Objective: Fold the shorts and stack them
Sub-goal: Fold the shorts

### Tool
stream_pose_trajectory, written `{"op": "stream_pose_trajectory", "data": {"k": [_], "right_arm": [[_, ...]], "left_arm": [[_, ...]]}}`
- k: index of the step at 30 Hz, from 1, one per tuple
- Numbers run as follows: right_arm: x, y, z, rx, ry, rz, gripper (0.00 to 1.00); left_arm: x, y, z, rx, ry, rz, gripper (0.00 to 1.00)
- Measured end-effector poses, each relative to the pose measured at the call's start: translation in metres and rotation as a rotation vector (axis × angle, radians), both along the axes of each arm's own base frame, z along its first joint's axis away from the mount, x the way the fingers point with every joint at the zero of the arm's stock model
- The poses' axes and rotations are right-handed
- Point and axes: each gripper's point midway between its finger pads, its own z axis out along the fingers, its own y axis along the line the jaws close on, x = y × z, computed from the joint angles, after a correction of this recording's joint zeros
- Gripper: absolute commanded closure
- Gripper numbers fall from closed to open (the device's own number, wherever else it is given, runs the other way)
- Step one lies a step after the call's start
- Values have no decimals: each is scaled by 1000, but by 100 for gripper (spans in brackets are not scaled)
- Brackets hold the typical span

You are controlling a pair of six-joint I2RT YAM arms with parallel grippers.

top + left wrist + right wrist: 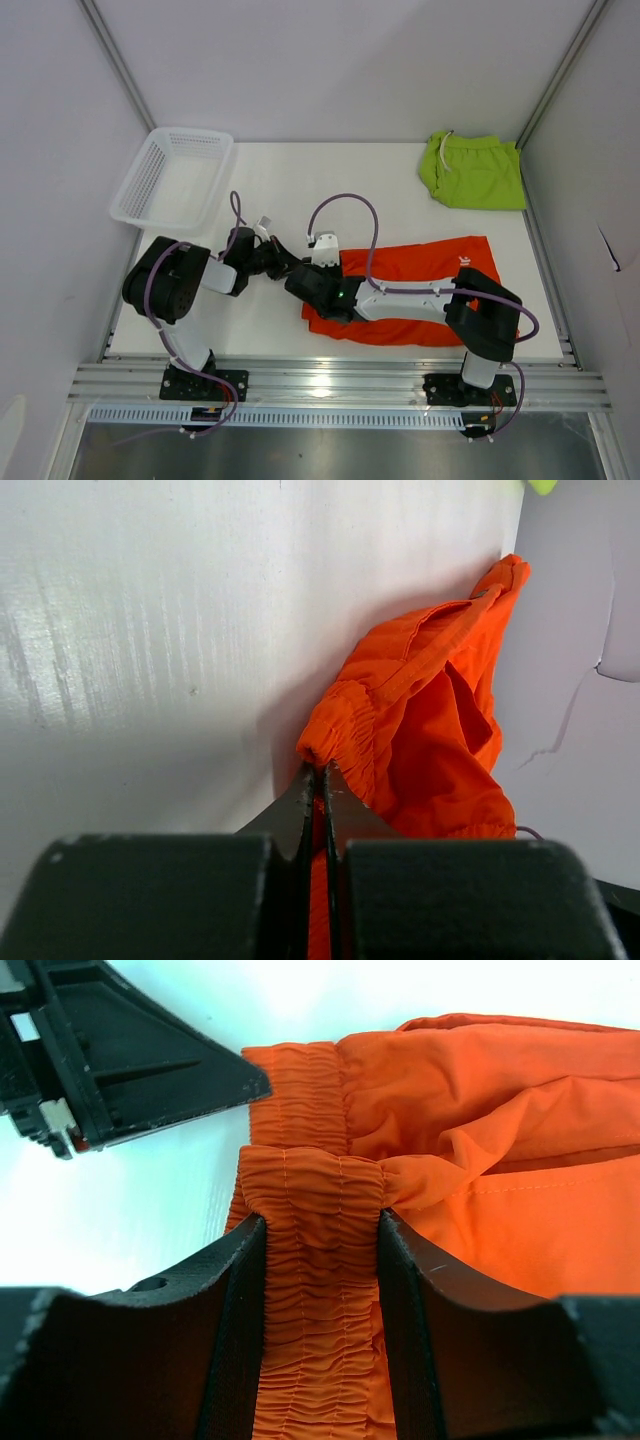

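Observation:
The orange shorts [425, 285] lie spread on the white table [270, 190], waistband toward the left. My left gripper [296, 268] is shut on the upper corner of the elastic waistband [345, 725], with orange cloth pinched between its fingertips [320, 772]. My right gripper [318, 296] is just beside it and shut on the same waistband [312, 1140]. The gathered elastic fills the gap between its fingers [312, 1222]. One finger of the left gripper [150, 1060] shows in the right wrist view. The lime green shorts [475, 172] lie folded at the back right corner.
A white mesh basket [170, 180] stands at the table's back left corner. Grey walls close in the table on the left, back and right. The metal rail [330, 385] with both arm bases runs along the near edge.

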Motion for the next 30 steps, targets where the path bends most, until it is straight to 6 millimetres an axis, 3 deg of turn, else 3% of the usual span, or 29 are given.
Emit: {"op": "stream_pose_trajectory", "data": {"k": [11,18,23,30], "right_arm": [[31,-17,-2,-14,38,-10,54],[48,2,5,-12,41,48,53],[53,16,-14,-36,75,99,53],[60,19,-42,-47,129,126,51]], "left_arm": [[4,5,-4,41,-22,17,100],[6,8,-2,67,-45,26,100],[7,10,-2,83,-54,32,100],[7,12,2,97,-61,36,100]]}}
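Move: The orange waistband corner pinched in the left fingertips lies about 6 cm ahead of the right hand, 4 cm to its left and 5 cm lower; it is right at the left hand's own finger point. The rest of the orange shorts spreads out some 21 cm to the right of the right hand, about 2 cm back and 8 cm below. The folded green shorts lie about 31 cm ahead of the right hand, 39 cm to its right and 7 cm below. With the gathered waistband still between its half-open fingers, the right hand brings that fold against the corner the left fingertips keep pinching. It goes forward about 6 cm, first edging right and then swinging some 3 cm left as it sinks about 4 cm, tipping and turning slightly counter-clockwise. The shut left hand stays nearly in place. ##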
